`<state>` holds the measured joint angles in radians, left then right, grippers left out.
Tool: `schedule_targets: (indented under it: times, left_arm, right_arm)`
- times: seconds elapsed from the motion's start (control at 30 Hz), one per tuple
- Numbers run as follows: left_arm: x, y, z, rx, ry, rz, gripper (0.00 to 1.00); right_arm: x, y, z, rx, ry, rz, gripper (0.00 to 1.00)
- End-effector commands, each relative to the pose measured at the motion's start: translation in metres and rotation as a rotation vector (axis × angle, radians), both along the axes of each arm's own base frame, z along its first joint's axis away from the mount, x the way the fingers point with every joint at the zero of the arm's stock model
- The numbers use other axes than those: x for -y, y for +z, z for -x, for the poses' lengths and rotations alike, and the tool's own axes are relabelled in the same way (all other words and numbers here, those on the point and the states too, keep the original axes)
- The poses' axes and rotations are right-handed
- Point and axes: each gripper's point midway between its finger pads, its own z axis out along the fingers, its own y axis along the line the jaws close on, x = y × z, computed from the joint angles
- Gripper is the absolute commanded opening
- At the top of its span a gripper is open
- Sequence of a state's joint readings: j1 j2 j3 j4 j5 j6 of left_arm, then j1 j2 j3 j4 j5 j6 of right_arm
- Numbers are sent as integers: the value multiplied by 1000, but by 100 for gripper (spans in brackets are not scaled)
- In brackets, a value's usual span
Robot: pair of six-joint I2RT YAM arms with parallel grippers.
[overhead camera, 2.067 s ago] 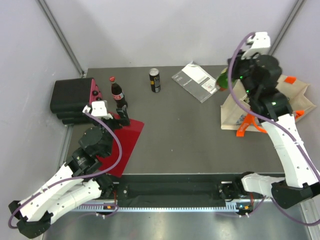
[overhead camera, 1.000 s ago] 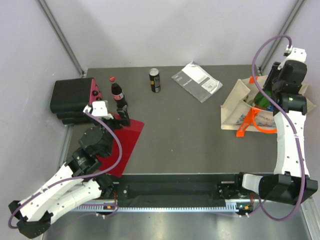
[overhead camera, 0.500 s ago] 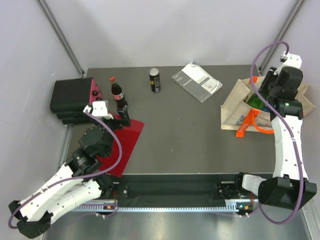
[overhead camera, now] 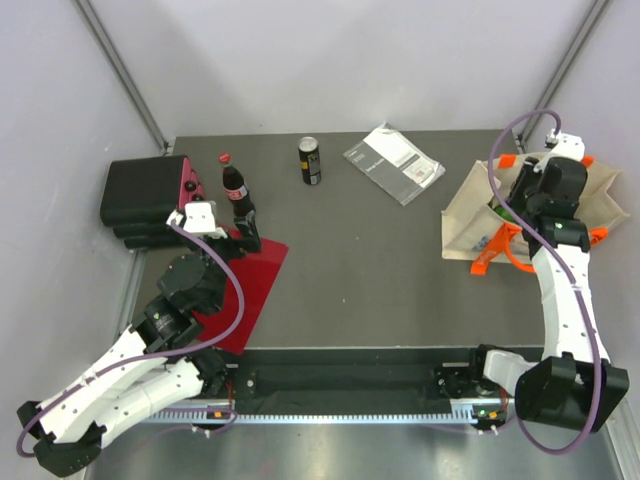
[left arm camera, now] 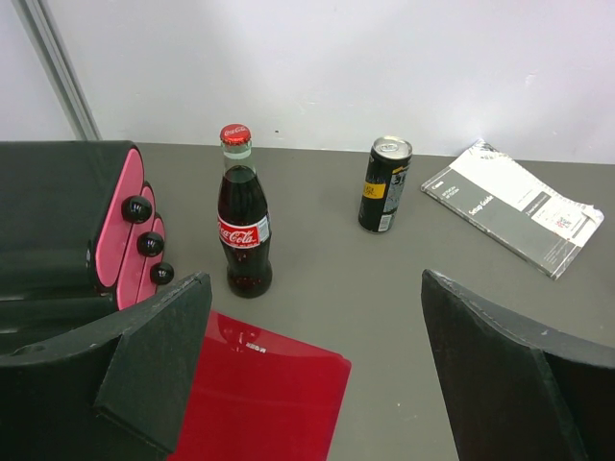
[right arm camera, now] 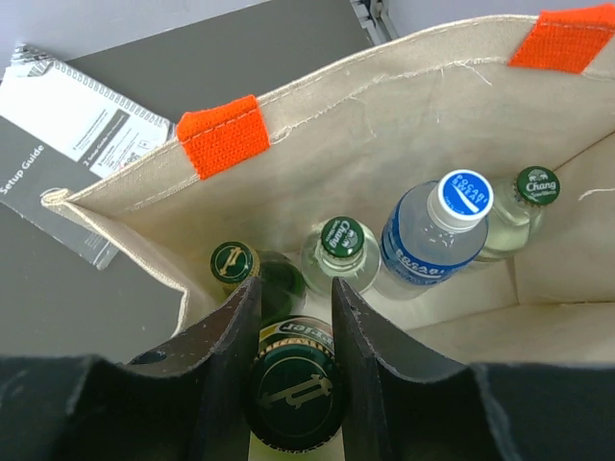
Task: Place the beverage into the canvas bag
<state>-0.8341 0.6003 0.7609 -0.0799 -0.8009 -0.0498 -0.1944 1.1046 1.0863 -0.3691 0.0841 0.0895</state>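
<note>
My right gripper is shut on the neck of a green glass bottle, the beverage, and holds it upright inside the mouth of the beige canvas bag with orange handles. In the top view the right gripper reaches down into the canvas bag at the table's right. Inside the bag stand another green bottle, a clear bottle with a green cap, a water bottle with a blue cap and one more capped bottle. My left gripper hangs open and empty over the left side.
A cola bottle and a black can stand at the back left and centre. A grey booklet lies beside the bag. A red folder lies under the left gripper, next to a black and pink case.
The right arm has carried the green bottle from over the bag's left edge to above its mouth and lowered it inside. The left arm has not moved.
</note>
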Motion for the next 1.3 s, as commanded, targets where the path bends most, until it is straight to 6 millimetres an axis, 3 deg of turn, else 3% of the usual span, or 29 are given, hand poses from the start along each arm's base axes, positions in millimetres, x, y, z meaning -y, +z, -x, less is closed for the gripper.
schedule_targets:
  times: [0.0, 0.33, 1.03, 1.27]
  left_arm:
    - [1, 8, 0, 28, -8, 24, 94]
    - [3, 7, 0, 26, -13, 23, 94]
    - [2, 8, 0, 28, -13, 26, 94]
    - [2, 8, 0, 27, -12, 23, 94]
  right_arm:
    - [-4, 62, -8, 268, 16, -7, 0]
    - [-6, 10, -9, 195, 19, -35, 0]
    - [-9, -45, -18, 102, 44, -53, 0]
    - [-10, -60, -19, 79, 43, -73, 7]
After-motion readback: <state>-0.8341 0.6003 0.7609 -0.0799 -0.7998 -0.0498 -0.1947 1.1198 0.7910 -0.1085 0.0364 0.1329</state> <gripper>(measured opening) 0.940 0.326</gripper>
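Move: The beverage bottle, green, is already pinched by its neck in the right hand over the near left part of the canvas bag. The free patch of bag floor it goes to lies almost straight below that hand, 1 cm left and about 28 cm down. The standing green bottle is about 9 cm ahead and 2 cm left, the soda bottle 9 ahead and 5 right, the water bottle 8 ahead and 11 right, middles some 17 cm below. From the left hand, that patch is roughly 10 cm ahead, 60 right and 35 down. The green bottle is lowered upright, still pinched by its neck, into the canvas bag just on the near side of the standing green bottle. The right hand sinks about 9 cm in all: quickly at first, then almost pausing halfway, then down again more slowly, with a drift of only 1 cm left and hardly any wrist turn. The fingers keep their hold. ##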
